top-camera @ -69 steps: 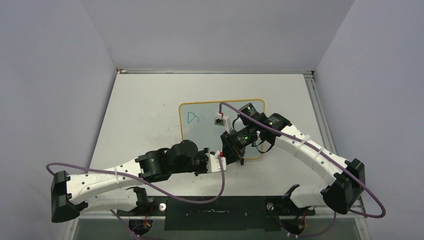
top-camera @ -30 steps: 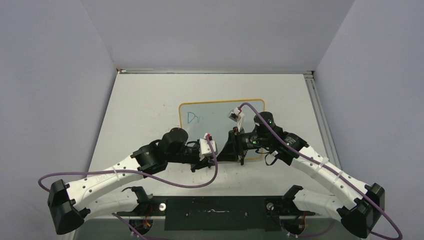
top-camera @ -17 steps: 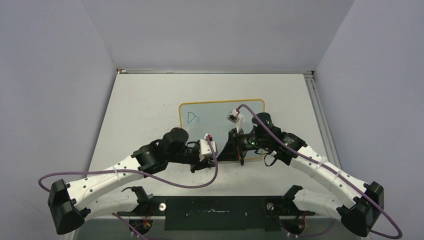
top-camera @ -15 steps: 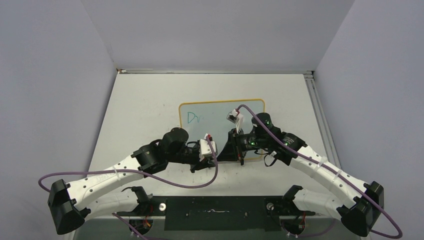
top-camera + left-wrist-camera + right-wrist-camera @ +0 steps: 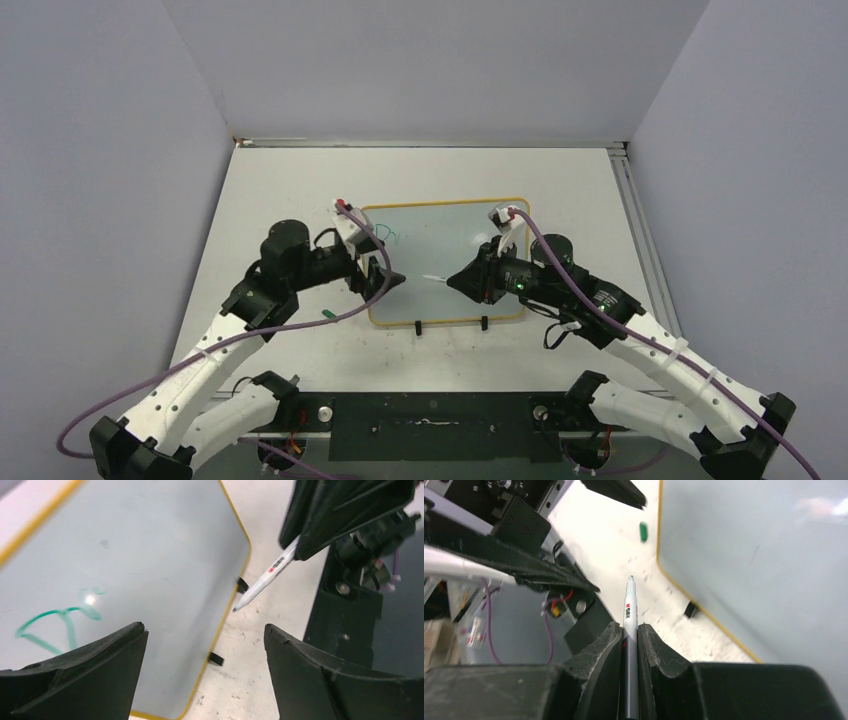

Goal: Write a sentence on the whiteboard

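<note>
The whiteboard (image 5: 450, 235) lies flat mid-table, yellow-framed, with two black clip feet on its near edge. Of the sentence (image 5: 386, 236) only a few green strokes show at the board's upper left, partly behind my left arm; the left wrist view shows a green stroke (image 5: 60, 620). My right gripper (image 5: 455, 280) is shut on a white marker (image 5: 630, 605), which points left over the board's lower middle with its tip bare. My left gripper (image 5: 393, 282) hovers open and empty over the board's left edge, facing the marker (image 5: 265, 577).
A small green cap (image 5: 328, 313) lies on the table left of the board, also seen in the right wrist view as the cap (image 5: 643, 531). Purple cables loop off both wrists. The black base rail runs along the near edge.
The left gripper opened and swung from the board's near edge up to its left side. The right gripper kept hold of the marker and lifted it over the board. A green cap now lies on the table.
</note>
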Robot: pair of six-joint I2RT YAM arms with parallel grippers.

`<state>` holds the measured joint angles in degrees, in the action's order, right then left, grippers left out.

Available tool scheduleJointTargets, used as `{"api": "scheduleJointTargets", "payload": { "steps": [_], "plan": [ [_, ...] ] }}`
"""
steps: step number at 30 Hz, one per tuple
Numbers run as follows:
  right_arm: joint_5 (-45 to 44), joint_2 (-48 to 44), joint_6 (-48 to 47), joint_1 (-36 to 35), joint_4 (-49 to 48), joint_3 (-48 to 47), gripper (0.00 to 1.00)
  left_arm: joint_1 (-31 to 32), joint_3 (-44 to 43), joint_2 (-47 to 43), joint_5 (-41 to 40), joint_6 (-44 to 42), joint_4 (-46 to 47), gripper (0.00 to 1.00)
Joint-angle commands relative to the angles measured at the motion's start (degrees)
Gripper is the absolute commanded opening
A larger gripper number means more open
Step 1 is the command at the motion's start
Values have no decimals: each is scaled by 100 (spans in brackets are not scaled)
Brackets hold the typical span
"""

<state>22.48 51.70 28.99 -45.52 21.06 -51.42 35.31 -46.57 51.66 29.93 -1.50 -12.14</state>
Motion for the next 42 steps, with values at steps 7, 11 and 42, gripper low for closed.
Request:
{"api": "scheduleJointTargets", "payload": {
  "steps": [7, 11, 42],
  "plan": [
    [-3823, -39, -625, -1509, -1409, 94, 5, -2637, -102, 279, 1031, 2114, 1817, 86],
    [-4829, 400, -1018, -2111, -1729, 102, 5, -2939, -93, 716, 1382, 2454, 2082, 83],
    [-5664, 2168, -1767, -2185, -3268, 44, 5, -2831, -459, 1755, 1174, 1971, 1224, 35]
  ]
}}
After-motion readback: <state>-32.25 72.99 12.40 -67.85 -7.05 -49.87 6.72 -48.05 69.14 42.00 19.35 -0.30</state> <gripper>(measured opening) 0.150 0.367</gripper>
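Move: From the right hand, which already holds the marker, the free spot beside the last letter mark lies about 13 cm ahead, 10 cm left and 5 cm lower. The D stands about 14 cm ahead and 15 cm left. From the empty left hand, the whiteboard's left edge is roughly 13 cm ahead, 7 cm left and 4 cm lower; the D is about 13 cm ahead and 3 cm left. Right swings the marker forward-left about 10 cm to the letters; left reaches forward-left some 15 cm, closing around the board edge. ##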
